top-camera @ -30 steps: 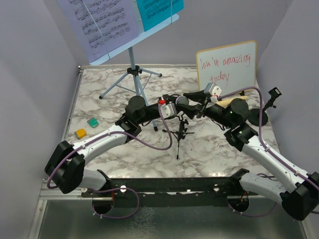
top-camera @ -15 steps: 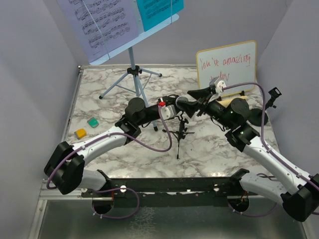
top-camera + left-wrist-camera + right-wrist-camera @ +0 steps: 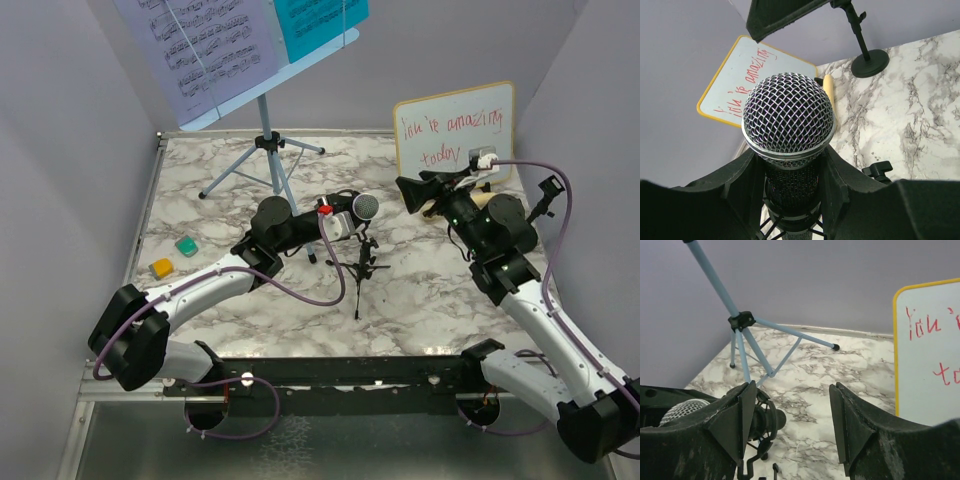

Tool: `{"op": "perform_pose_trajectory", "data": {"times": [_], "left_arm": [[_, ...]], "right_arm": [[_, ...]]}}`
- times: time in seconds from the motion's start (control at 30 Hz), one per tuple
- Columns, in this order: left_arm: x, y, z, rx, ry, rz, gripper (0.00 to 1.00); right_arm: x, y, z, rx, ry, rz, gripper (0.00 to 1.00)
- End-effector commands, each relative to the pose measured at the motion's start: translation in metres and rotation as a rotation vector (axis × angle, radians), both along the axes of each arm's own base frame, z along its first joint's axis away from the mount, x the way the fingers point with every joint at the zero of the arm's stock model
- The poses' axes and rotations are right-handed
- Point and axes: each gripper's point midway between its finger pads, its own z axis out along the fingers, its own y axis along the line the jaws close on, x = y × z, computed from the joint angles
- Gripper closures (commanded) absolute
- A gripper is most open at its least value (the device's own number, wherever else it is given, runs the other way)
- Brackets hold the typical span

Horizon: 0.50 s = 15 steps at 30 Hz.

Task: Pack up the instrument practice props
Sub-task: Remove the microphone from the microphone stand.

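Note:
My left gripper (image 3: 350,222) (image 3: 790,160) is shut on the body of the black studio microphone (image 3: 366,207) (image 3: 788,115), just below its mesh head. The microphone's small tripod (image 3: 362,268) stands under it mid-table. To the right, my right gripper (image 3: 411,190) (image 3: 790,390) hangs open with nothing between its fingers, clear of the microphone (image 3: 765,420). The light-blue music rack (image 3: 270,150) (image 3: 742,320) stands at the back left, carrying the printed music sheet (image 3: 200,45) and the cyan sheet (image 3: 320,20). The cream handheld microphone (image 3: 829,92) lies by the whiteboard. The black round-base pole (image 3: 545,195) (image 3: 869,61) stands at the far right.
A yellow-framed whiteboard (image 3: 455,130) (image 3: 930,345) with red writing leans at the back right. A green block (image 3: 186,245) and an orange block (image 3: 162,267) lie at the left. Purple walls close in on three sides.
My right gripper has let go near the microphone head, opened and drawn back right toward the whiteboard. The left gripper has stayed on the studio microphone.

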Motion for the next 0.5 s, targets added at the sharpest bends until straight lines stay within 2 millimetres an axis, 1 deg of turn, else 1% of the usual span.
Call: {"op": "perform_pose_trajectory", "data": {"times": [0.0, 0.1, 0.17, 0.3, 0.47], "left_arm": [[-0.009, -0.008, 0.006, 0.0, -0.013, -0.063, 1.0], [-0.013, -0.013, 0.011, -0.006, -0.016, -0.1, 1.0], [-0.015, -0.015, 0.017, -0.016, -0.018, -0.119, 1.0], [-0.016, -0.018, 0.024, -0.026, -0.022, -0.135, 1.0], [-0.015, -0.019, 0.028, -0.03, -0.031, -0.14, 1.0]], "right_arm": [[0.004, 0.0, -0.028, -0.046, 0.097, 0.009, 0.37], [0.001, 0.021, -0.039, -0.088, 0.136, 0.132, 0.41], [0.0, 0.03, -0.047, -0.106, 0.169, 0.182, 0.46], [0.0, 0.038, -0.061, -0.144, 0.222, 0.237, 0.56], [-0.005, 0.044, -0.07, -0.158, 0.243, 0.285, 0.62]]}}
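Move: From the empty, open right hand, the shock mount round the microphone's tail end lies about 12 cm to the left, 5 cm ahead and 11 cm lower. The microphone's grille is nearer, some 9 cm left, 2 cm back and 7 cm below; the stand's leg hub is roughly 12 cm left, 1 cm ahead and 23 cm down. For the left hand, already gripping the microphone body, the mount sits about 3 cm ahead, level sideways and 3 cm below. The right hand drops about 7 cm and swings some 3 to 4 cm left towards the shock mount, tipping its fingers down and turning them counter-clockwise by 10 to 15 degrees each while narrowing them to roughly half open, with no touch to be seen yet. The left hand keeps its pinch on the microphone body and eases it a good centimetre to the right, slightly back and up. ##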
